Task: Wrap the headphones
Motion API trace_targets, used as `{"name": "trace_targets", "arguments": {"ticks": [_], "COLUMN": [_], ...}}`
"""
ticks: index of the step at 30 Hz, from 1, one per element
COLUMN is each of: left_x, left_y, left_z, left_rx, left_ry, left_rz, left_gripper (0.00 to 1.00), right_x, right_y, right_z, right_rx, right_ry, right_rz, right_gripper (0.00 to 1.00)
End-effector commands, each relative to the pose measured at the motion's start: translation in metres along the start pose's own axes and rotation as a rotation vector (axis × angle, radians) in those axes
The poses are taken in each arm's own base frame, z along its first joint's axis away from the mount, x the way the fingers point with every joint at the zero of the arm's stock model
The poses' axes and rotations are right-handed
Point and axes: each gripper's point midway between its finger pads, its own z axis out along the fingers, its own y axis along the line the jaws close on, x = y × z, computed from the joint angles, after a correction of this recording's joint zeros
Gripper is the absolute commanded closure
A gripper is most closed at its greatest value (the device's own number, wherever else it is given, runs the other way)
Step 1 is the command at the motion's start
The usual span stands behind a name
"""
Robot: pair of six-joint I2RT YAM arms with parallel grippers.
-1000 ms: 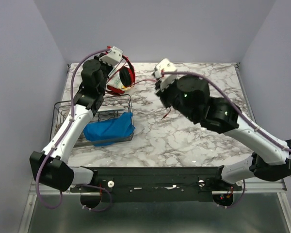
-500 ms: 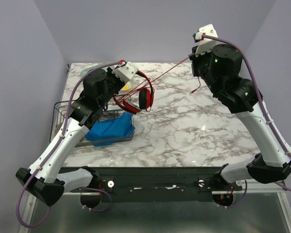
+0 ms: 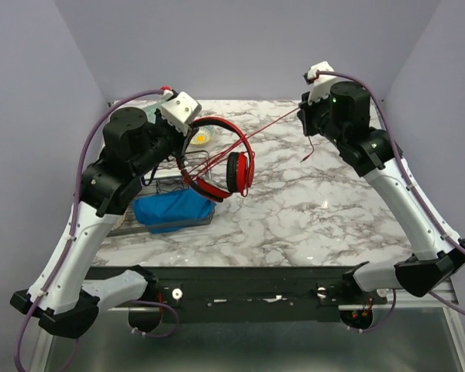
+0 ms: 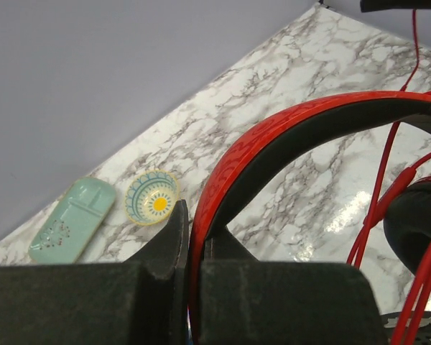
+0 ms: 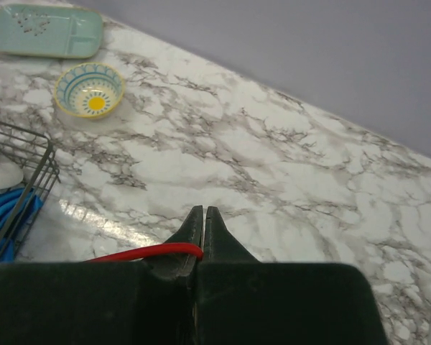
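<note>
The red headphones [image 3: 239, 172] hang in the air above the marble table [image 3: 310, 209]. My left gripper [image 3: 186, 149] is shut on their black-lined headband [image 4: 287, 129]; the jaws pinch the band edge-on at the left gripper [image 4: 194, 230]. One cup with a black pad [image 4: 416, 230] hangs at the right of the left wrist view. The thin red cable [image 3: 271, 124] runs taut from the cups up to my right gripper [image 3: 304, 112], which is raised at the back right. The right gripper [image 5: 203, 215] is shut on the cable [image 5: 144, 252]. The cable's free end [image 3: 310, 151] dangles below it.
A wire basket [image 3: 159, 186] holding a blue cloth [image 3: 174, 209] stands at the left under the left arm. A small patterned bowl [image 3: 200, 138] and a mint tray [image 5: 47, 30] lie at the back left. The grey walls stand close behind the table.
The left arm carried the headphones from the back left toward the middle. The right arm moved to the back right, drawing the cable taut.
</note>
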Motion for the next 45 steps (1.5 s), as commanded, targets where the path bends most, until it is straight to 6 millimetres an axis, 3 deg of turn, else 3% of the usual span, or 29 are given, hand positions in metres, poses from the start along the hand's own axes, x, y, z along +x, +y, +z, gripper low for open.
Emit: {"name": "trace_targets", "arguments": {"ticks": [1, 2, 4, 5, 7, 8, 11, 14, 15, 18, 21, 25, 35, 43, 45], "left_x": [-0.017, -0.021, -0.037, -0.044, -0.064, -0.073, -0.101, -0.126, -0.131, -0.144, -0.145, -0.138, -0.142, -0.132, -0.131], "left_y": [-0.023, -0.024, -0.028, -0.029, -0.03, -0.029, -0.022, -0.016, -0.015, -0.008, 0.004, 0.021, 0.04, 0.055, 0.056], "left_z": [-0.027, -0.029, -0.034, -0.034, -0.04, -0.038, -0.038, -0.037, -0.036, -0.032, -0.023, -0.016, -0.019, -0.016, -0.014], "left_rx": [0.103, 0.108, 0.134, 0.139, 0.149, 0.148, 0.136, 0.129, 0.13, 0.113, 0.074, 0.021, -0.042, -0.088, -0.082], "left_ry": [-0.024, -0.034, -0.07, -0.09, -0.141, -0.164, -0.223, -0.272, -0.282, -0.31, -0.308, -0.31, -0.337, -0.324, -0.321], "left_rz": [-0.126, -0.142, -0.19, -0.228, -0.294, -0.317, -0.383, -0.425, -0.429, -0.452, -0.492, -0.54, -0.566, -0.621, -0.632], "left_gripper": [1.0, 1.0, 1.0, 1.0, 1.0, 1.0, 1.0, 1.0, 1.0, 1.0, 1.0, 1.0, 1.0, 1.0, 1.0], "right_x": [-0.002, 0.009, 0.006, 0.01, 0.004, 0.001, -0.02, -0.015, -0.023, -0.02, -0.02, -0.012, 0.044, 0.06, 0.066], "right_y": [-0.001, 0.013, 0.033, 0.059, 0.086, 0.105, 0.131, 0.157, 0.172, 0.203, 0.221, 0.219, 0.214, 0.206, 0.208], "right_z": [0.002, 0.006, 0.01, 0.008, 0.007, 0.0, -0.007, -0.008, -0.015, -0.016, -0.019, -0.011, 0.005, 0.002, 0.0], "right_rx": [-0.043, -0.11, -0.213, -0.357, -0.506, -0.622, -0.742, -0.835, -0.884, -0.952, -0.991, -0.948, -0.813, -0.74, -0.735], "right_ry": [-0.081, -0.066, -0.099, -0.103, -0.134, -0.149, -0.26, -0.275, -0.312, -0.32, -0.336, -0.324, -0.205, -0.18, -0.174], "right_rz": [0.051, 0.053, 0.086, 0.091, 0.14, 0.153, 0.212, 0.288, 0.299, 0.309, 0.322, 0.382, 0.413, 0.369, 0.362], "right_gripper": [0.99, 0.99, 0.99, 0.99, 0.98, 0.93, 0.88, 0.85, 0.84, 0.79, 0.72, 0.66, 0.61, 0.61, 0.65]}}
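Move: Some 17 cm to the right hand's left, roughly 9 cm nearer the base and about level with it, are the headphones; it pinches their taut cable near the plug. The left hand already grips the headband, the headphones' middle about 8 cm to its right and 1 cm lower. The blue cloth lies about 9 cm left of the left hand and 41 cm down, the bowl some 28 cm ahead and 40 cm down. Opening its fingers and letting go of the cable, the right hand sweeps left about 20 cm and back towards the headphones, turning counter-clockwise with its left side rising; it then sinks about 6 cm. The left hand keeps the headband pinched, draws back slightly, lifts about 12 cm and eases forward, its left side dipping some 35 degrees. ##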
